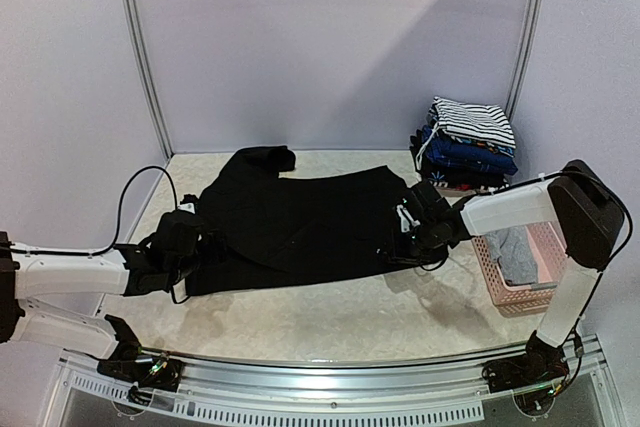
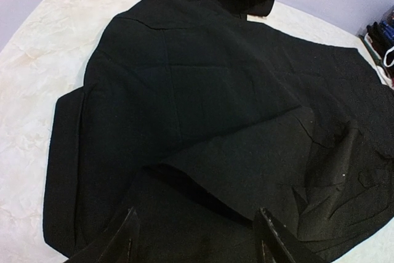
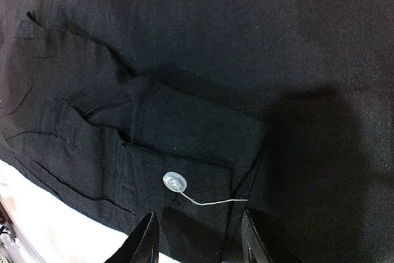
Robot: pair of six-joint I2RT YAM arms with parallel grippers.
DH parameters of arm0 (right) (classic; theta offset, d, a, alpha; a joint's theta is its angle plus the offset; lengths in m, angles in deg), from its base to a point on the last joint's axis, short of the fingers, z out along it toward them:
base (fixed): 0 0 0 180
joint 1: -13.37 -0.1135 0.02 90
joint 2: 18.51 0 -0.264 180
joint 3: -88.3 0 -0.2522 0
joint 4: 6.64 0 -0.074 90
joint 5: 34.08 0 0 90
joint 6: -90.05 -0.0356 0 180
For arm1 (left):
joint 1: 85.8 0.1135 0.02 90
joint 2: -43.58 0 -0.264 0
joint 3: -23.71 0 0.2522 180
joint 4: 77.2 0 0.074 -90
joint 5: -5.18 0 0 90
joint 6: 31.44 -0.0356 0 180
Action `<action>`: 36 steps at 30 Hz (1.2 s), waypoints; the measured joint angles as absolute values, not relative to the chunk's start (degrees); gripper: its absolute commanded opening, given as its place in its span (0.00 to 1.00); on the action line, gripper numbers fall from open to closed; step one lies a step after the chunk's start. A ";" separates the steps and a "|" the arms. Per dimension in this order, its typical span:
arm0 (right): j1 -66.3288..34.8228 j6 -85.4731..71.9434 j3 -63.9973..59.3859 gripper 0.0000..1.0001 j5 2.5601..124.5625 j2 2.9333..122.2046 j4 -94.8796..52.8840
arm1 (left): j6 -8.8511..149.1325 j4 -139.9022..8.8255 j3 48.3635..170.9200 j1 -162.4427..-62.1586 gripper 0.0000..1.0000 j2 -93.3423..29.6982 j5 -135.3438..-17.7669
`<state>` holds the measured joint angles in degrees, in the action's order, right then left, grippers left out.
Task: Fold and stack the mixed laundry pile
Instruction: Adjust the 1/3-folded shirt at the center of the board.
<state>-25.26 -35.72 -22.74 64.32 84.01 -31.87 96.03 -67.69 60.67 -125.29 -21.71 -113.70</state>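
Observation:
A large plain black garment (image 1: 300, 222) lies spread flat across the middle of the table, one sleeve (image 1: 265, 157) reaching toward the back. My left gripper (image 1: 190, 242) rests at its left edge; in the left wrist view the gripper (image 2: 197, 241) stands open over a raised fold (image 2: 246, 170) of the black cloth. My right gripper (image 1: 415, 222) is at the garment's right edge, open (image 3: 197, 241), with a buttoned cuff between its fingers. A white button (image 3: 175, 181) with a loose thread sits just ahead of the fingertips. A grey garment (image 1: 515, 252) lies in the basket.
A folded stack (image 1: 468, 147) topped by a black-and-white striped piece (image 1: 472, 119) stands at the back right corner. A pink lattice basket (image 1: 545, 247) sits at the right edge beside my right arm. Wall panels close off the back and sides.

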 measured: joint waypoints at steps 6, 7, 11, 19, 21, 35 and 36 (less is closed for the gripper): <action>-25.41 -35.68 -22.70 0.44 63.43 83.99 -32.04 | 96.03 -68.43 60.67 -125.29 0.64 -21.71 -113.68; -25.50 -35.65 -22.70 0.43 63.45 83.99 -32.02 | 96.06 -68.54 60.67 -125.26 0.64 -21.71 -113.66; -26.20 -35.65 -22.04 0.40 63.56 84.01 -32.54 | 96.06 -68.73 60.65 -125.29 0.64 -21.71 -113.66; -27.60 -35.09 -20.75 0.26 63.71 84.47 -32.74 | 96.06 -68.76 60.24 -125.29 0.64 -22.11 -113.61; -27.62 -35.02 -20.51 0.19 63.69 84.77 -32.92 | 96.06 -68.78 60.19 -125.29 0.64 -22.17 -113.57; -27.73 -34.12 -18.98 0.00 62.88 85.21 -34.27 | 96.03 -68.82 59.93 -125.26 0.64 -22.17 -113.59; -27.75 -33.91 -18.59 0.00 62.25 85.19 -34.90 | 96.01 -68.82 59.93 -125.26 0.64 -22.17 -113.61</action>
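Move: My right hand, half open, is down on the black shirt; the white button with its loose thread lies about 2 cm to its left, 1 cm farther out and 1 cm below. The shirt's middle is roughly 18 cm left and 9 cm ahead, and the pink basket some 26 cm right and 3 cm back. The folded stack stands about 25 cm ahead and 14 cm right. From my left hand the button is around 32 cm right, 1 cm ahead and 8 cm lower. I keep my right hand low over the near edge of the shirt, fingers still pointing steeply down, then slide it about 2 cm left towards the button, rising barely half a centimetre. As it goes I shut the half-open fingers completely, bringing the tips together right beside the button and pinching at the loose thread and the cloth edge under it. ##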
